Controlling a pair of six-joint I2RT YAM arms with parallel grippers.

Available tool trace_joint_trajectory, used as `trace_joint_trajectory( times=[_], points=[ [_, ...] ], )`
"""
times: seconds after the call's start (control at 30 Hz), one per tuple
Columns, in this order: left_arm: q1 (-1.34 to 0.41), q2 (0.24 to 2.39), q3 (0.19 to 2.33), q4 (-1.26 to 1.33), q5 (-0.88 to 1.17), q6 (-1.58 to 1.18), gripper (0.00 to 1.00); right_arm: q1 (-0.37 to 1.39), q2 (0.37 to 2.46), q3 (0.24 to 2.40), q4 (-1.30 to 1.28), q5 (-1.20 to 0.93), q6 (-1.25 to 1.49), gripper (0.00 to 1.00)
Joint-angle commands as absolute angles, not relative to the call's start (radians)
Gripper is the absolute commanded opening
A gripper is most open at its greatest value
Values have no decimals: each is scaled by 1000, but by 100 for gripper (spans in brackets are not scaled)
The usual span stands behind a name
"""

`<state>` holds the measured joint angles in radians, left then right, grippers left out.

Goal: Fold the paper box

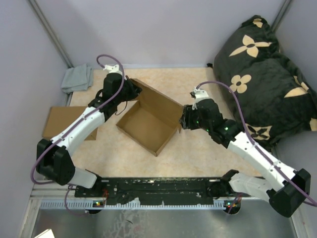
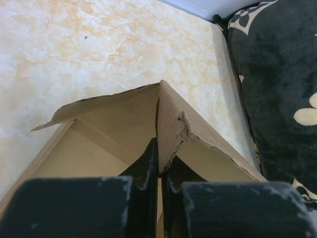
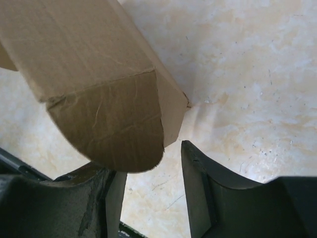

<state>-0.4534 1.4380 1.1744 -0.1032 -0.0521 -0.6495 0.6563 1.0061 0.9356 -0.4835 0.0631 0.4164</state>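
The paper box (image 1: 148, 121) is a brown cardboard mailer lying open in the middle of the table, its walls partly raised. My left gripper (image 1: 130, 92) is at the box's far left corner. In the left wrist view it (image 2: 161, 153) is shut on the upright edge of a box wall (image 2: 171, 121), where two panels meet. My right gripper (image 1: 184, 121) is at the box's right corner. In the right wrist view it (image 3: 153, 171) stands open, and a rounded box flap (image 3: 109, 129) hangs just above its left finger (image 3: 111, 193), with bare table showing between the jaws.
A second flat brown cardboard (image 1: 62, 121) lies under my left arm at the table's left. A grey cloth (image 1: 77, 79) sits at the back left corner. A black cushion with cream flowers (image 1: 267, 79) fills the back right, close to my right arm.
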Motion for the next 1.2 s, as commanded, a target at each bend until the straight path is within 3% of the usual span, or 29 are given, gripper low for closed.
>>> trace_joint_trajectory(
  times=[0.0, 0.1, 0.23, 0.33, 0.4, 0.57, 0.63, 1.0, 1.17],
  points=[
    [-449, 1428, 1198, -57, -35, -652, 6, 681, 1068, 959, -405, 168, 427, 45],
    [-447, 1420, 1194, -57, -30, -648, 7, 684, 1101, 968, -386, 229, 437, 35],
    [-447, 1400, 1179, -66, -23, -631, 10, 684, 1124, 984, -348, 323, 414, 10],
    [-447, 1375, 1162, -76, -25, -608, 14, 684, 1146, 1013, -312, 366, 358, 2],
    [-448, 1361, 1152, -89, -27, -594, 20, 684, 1168, 1038, -289, 373, 315, 0],
    [-448, 1302, 1126, -121, -36, -554, 54, 684, 1230, 1109, -241, 415, 209, 0],
    [-447, 1277, 1118, -148, -49, -531, 60, 683, 1252, 1132, -228, 439, 169, 0],
    [-447, 1130, 1074, -317, -189, -371, 66, 618, 1294, 1138, -218, 430, 99, 0],
    [-445, 1155, 1070, -302, -212, -308, 69, 539, 1281, 1126, -243, 273, 94, 0]
  ],
)
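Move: The lid stands up from the tray, set askew. Its right end flap is only 3 cm ahead of the open right hand, a centimetre to its left and 2 cm below. The lid's middle is some 6 cm ahead and 11 cm left of that hand, the tray about 14 cm left, roughly level fore and aft, 14 cm lower. The left fingers are still shut on the lid's left corner flap; the right end flap is about 12 cm back, 17 cm right and 5 cm below them. Dipping about 2.5 cm, the right fingers shut and pinch the lid's right end flap, then carry it forward and back up, about 11 cm forward in all, the hand tilting fingers-up and rolling left side down. Once that grip has closed, the left fingers open wide, let go of the left corner flap, and the hand withdraws back and to its left, rising some 3 cm. ##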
